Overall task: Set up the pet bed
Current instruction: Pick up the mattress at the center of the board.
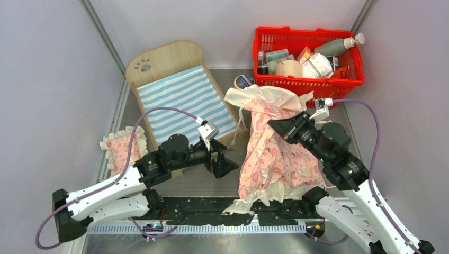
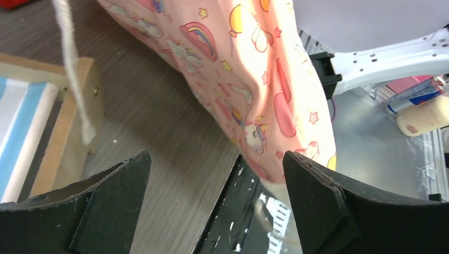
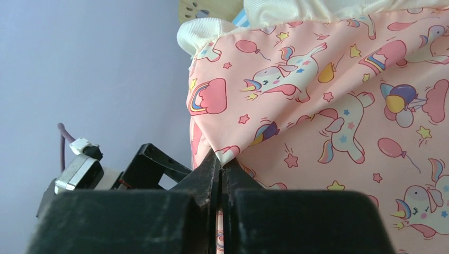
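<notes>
The pet bed (image 1: 182, 98), light plywood with a paw-print headboard and blue-striped mattress, sits at the back left; its foot corner (image 2: 63, 121) shows in the left wrist view. A pink unicorn blanket (image 1: 272, 153) with cream frills hangs lifted in the middle. My right gripper (image 1: 276, 127) is shut on a fold of the blanket (image 3: 317, 116), pinched between its fingertips (image 3: 212, 164). My left gripper (image 1: 229, 165) stands open just left of the blanket (image 2: 249, 63), nothing between its fingers (image 2: 312, 180). A small pink frilled pillow (image 1: 123, 148) lies left of the bed.
A red basket (image 1: 310, 79) full of bottles and boxes stands at the back right, a round tin (image 1: 244, 81) beside it. Grey walls close in on three sides. A black strip (image 1: 222, 211) runs along the near table edge, under the blanket's hem.
</notes>
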Available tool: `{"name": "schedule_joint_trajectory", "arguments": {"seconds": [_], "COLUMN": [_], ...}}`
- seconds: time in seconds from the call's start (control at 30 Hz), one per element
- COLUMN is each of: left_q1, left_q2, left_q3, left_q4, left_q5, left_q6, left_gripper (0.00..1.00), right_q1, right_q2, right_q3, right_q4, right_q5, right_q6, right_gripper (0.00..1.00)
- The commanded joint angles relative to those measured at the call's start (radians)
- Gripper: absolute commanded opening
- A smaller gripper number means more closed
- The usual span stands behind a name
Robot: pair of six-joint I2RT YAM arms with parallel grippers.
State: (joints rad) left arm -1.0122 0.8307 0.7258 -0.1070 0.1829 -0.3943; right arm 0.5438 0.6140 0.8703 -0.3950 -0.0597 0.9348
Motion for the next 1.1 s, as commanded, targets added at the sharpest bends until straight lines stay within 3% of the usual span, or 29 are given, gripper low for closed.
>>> {"name": "schedule_joint_trajectory", "arguments": {"seconds": [0.0, 0.5, 0.6, 0.67, 0.83, 0.9, 0.97, 1.0, 1.07], "left_q1": [-0.048, -0.103, -0.105, -0.104, -0.105, -0.105, -0.105, -0.104, -0.105], "left_q2": [0.049, 0.225, 0.246, 0.243, 0.239, 0.224, 0.179, 0.149, 0.091], "left_q3": [0.087, 0.218, 0.203, 0.195, 0.244, 0.258, 0.268, 0.271, 0.276], "left_q4": [0.101, 0.017, 0.036, 0.035, -0.107, -0.150, -0.189, -0.201, -0.234], "left_q5": [-0.009, -0.077, -0.069, -0.095, -0.140, -0.157, -0.188, -0.207, -0.227], "left_q6": [-0.032, -0.040, -0.066, -0.074, -0.024, 0.006, 0.057, 0.088, 0.152], "left_gripper": [1.00, 0.98, 0.82, 0.55, 0.02, 0.00, 0.00, 0.00, 0.00], "right_q1": [0.013, 0.016, 0.016, 0.016, 0.016, 0.016, 0.016, 0.016, 0.016], "right_q2": [-0.031, -0.008, -0.016, -0.026, -0.043, -0.047, -0.044, -0.039, -0.023], "right_q3": [-0.009, -0.074, -0.065, -0.060, -0.055, -0.065, -0.065, -0.042, 0.021], "right_q4": [0.143, 0.236, 0.238, 0.231, 0.219, 0.259, 0.313, 0.304, 0.218], "right_q5": [0.083, 0.093, 0.093, 0.102, 0.106, 0.049, -0.066, -0.134, -0.184], "right_q6": [0.062, 0.065, 0.060, 0.042, 0.009, -0.028, -0.138, -0.258, -0.441], "right_gripper": [0.05, 0.05, 0.05, 0.05, 0.05, 0.05, 0.21, 0.39, 0.59]}}
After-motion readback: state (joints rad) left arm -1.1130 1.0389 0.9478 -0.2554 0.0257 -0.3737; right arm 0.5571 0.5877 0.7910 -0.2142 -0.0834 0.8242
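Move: The mattress hangs pinched in the right gripper. The left edge of the mattress, which the open left hand goes for, is some 5 cm to that hand's right, level with it in depth and about its height; from the right hand it lies about 9 cm left, 11 back and 7 lower. The bed's middle is around 24 cm ahead of the left hand, 15 left and 22 below. The basket stands roughly 35 cm ahead of the right hand, 16 right and 27 lower. The left fingers close fully on the mattress's left edge and pinch it. To get there the hand goes right about 5.5 cm, arching up 4 cm and back down, then draws the cloth 2.5 cm left, rolling slightly. The right hand at first keeps its pinch, easing 1.5 cm forward and then back, and at the end opens nearly halfway. ##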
